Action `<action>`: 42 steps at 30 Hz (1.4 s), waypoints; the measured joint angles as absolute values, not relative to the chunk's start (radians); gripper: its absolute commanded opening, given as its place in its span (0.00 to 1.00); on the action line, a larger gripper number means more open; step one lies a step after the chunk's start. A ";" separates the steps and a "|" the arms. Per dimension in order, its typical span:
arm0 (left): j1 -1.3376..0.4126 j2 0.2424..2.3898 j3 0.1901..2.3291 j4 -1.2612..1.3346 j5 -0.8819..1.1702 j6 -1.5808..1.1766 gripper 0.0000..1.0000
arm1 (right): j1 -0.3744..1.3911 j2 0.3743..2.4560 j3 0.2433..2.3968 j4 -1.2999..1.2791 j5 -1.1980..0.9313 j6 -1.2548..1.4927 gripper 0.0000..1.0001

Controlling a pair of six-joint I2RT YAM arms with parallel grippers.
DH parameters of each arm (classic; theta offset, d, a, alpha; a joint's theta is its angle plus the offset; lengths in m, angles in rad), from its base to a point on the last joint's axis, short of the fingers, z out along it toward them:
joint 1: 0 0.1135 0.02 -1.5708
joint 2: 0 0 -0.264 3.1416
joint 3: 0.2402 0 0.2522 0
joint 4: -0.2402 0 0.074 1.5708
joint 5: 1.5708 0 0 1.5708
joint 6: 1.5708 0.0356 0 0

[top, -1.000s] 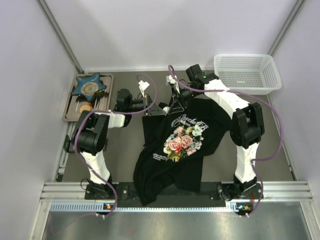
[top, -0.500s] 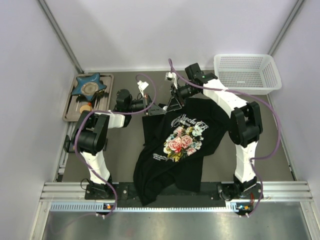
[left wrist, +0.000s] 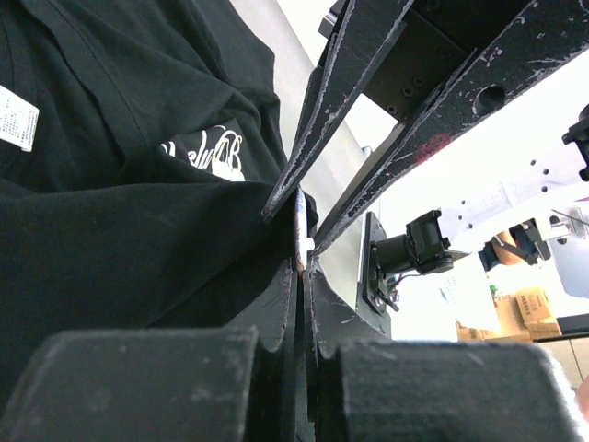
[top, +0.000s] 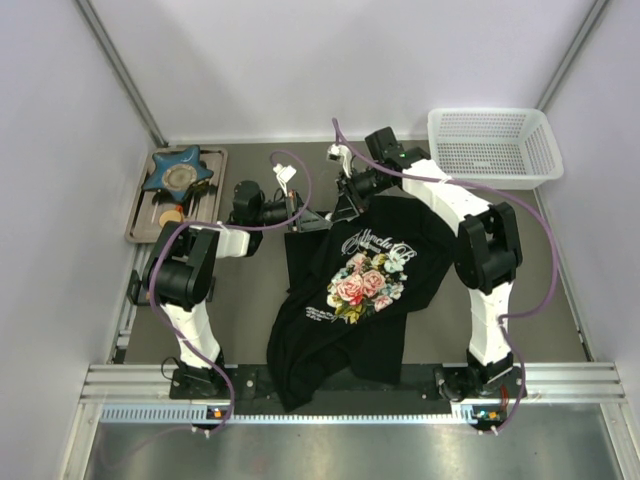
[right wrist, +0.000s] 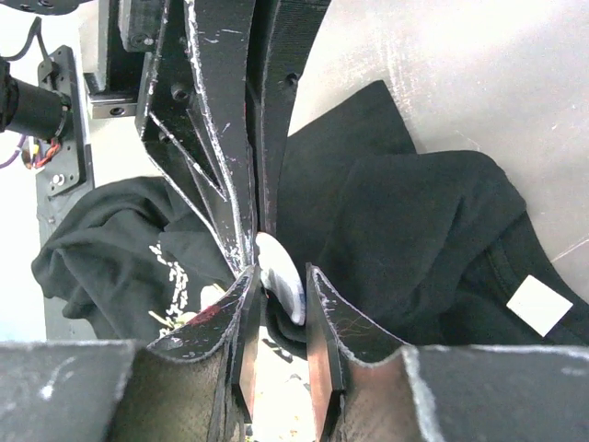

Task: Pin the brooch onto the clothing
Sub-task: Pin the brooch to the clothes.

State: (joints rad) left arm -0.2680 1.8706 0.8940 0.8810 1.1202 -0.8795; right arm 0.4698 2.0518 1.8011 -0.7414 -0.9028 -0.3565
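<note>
The clothing (top: 350, 290), a black T-shirt with a rose print, lies crumpled mid-table. My left gripper (top: 312, 216) is shut on the brooch near the collar; in the left wrist view black fabric lies beside its jaws (left wrist: 301, 262). Between its tips shows the thin pale edge of the brooch (left wrist: 298, 226). My right gripper (top: 347, 200) meets it head-on. In the right wrist view the pale round brooch (right wrist: 285, 285) sits tilted between my right gripper (right wrist: 281, 270), touching both tips, with the left arm's fingers (right wrist: 230, 138) reaching in from above.
A white mesh basket (top: 490, 145) stands at the back right. At the back left a grey tray (top: 140, 215) carries a blue star-shaped dish (top: 178, 170). A white label (right wrist: 538, 304) shows on the shirt's inner fabric.
My right gripper has shifted slightly left and toward the back, and its jaws have narrowed onto the brooch. The left arm and the shirt have stayed put.
</note>
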 measured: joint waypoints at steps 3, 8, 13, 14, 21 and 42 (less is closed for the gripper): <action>-0.268 1.870 0.894 0.874 1.113 -0.880 0.00 | 0.476 2.052 1.801 -0.737 -0.879 -0.350 0.00; -0.268 1.870 0.893 0.865 1.100 -0.881 0.00 | 0.483 2.052 1.801 -0.728 -0.842 -0.336 0.00; -0.268 1.870 0.891 0.863 1.092 -0.889 0.00 | 0.483 2.051 1.800 -0.724 -0.846 -0.346 0.12; -0.268 1.870 0.891 0.863 1.093 -0.891 0.00 | 0.482 2.050 1.798 -0.723 -0.852 -0.356 0.15; -0.265 1.870 0.891 0.862 1.110 -0.902 0.00 | 0.472 2.037 1.760 -0.698 -0.918 -0.455 0.47; -0.262 1.875 0.902 0.991 1.193 -1.017 0.00 | 0.383 1.992 1.696 -0.703 -1.147 -0.593 0.82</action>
State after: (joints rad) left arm -0.2623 1.8748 0.9024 0.9905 1.1931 -1.0168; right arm 0.3828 1.9923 1.6958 -0.7033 -1.1469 -0.5934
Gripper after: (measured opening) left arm 0.023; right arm 0.815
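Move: The brooch is already pinched in the left fingertips, its middle roughly 2 cm to the right of that hand; from the right hand, whose fingers straddle it, it is about 1 cm to the left. The raised fold of the clothing lies against it, some 2 cm lower. Counted from the left hand, the white lettering is around 5 cm back, 10 cm right and 10 cm lower, and the flower print 15 cm back and 8 cm right, 12 cm lower. Keep the left gripper shut on the brooch, nearly still at first, then lift it about 2 cm and ease it slightly back. Hold the right fingers around the brooch and fold with a slight dip, then spread them wide to let go and draw off about 2 cm right, next rising some 2 cm and easing back, tips tilting up. ##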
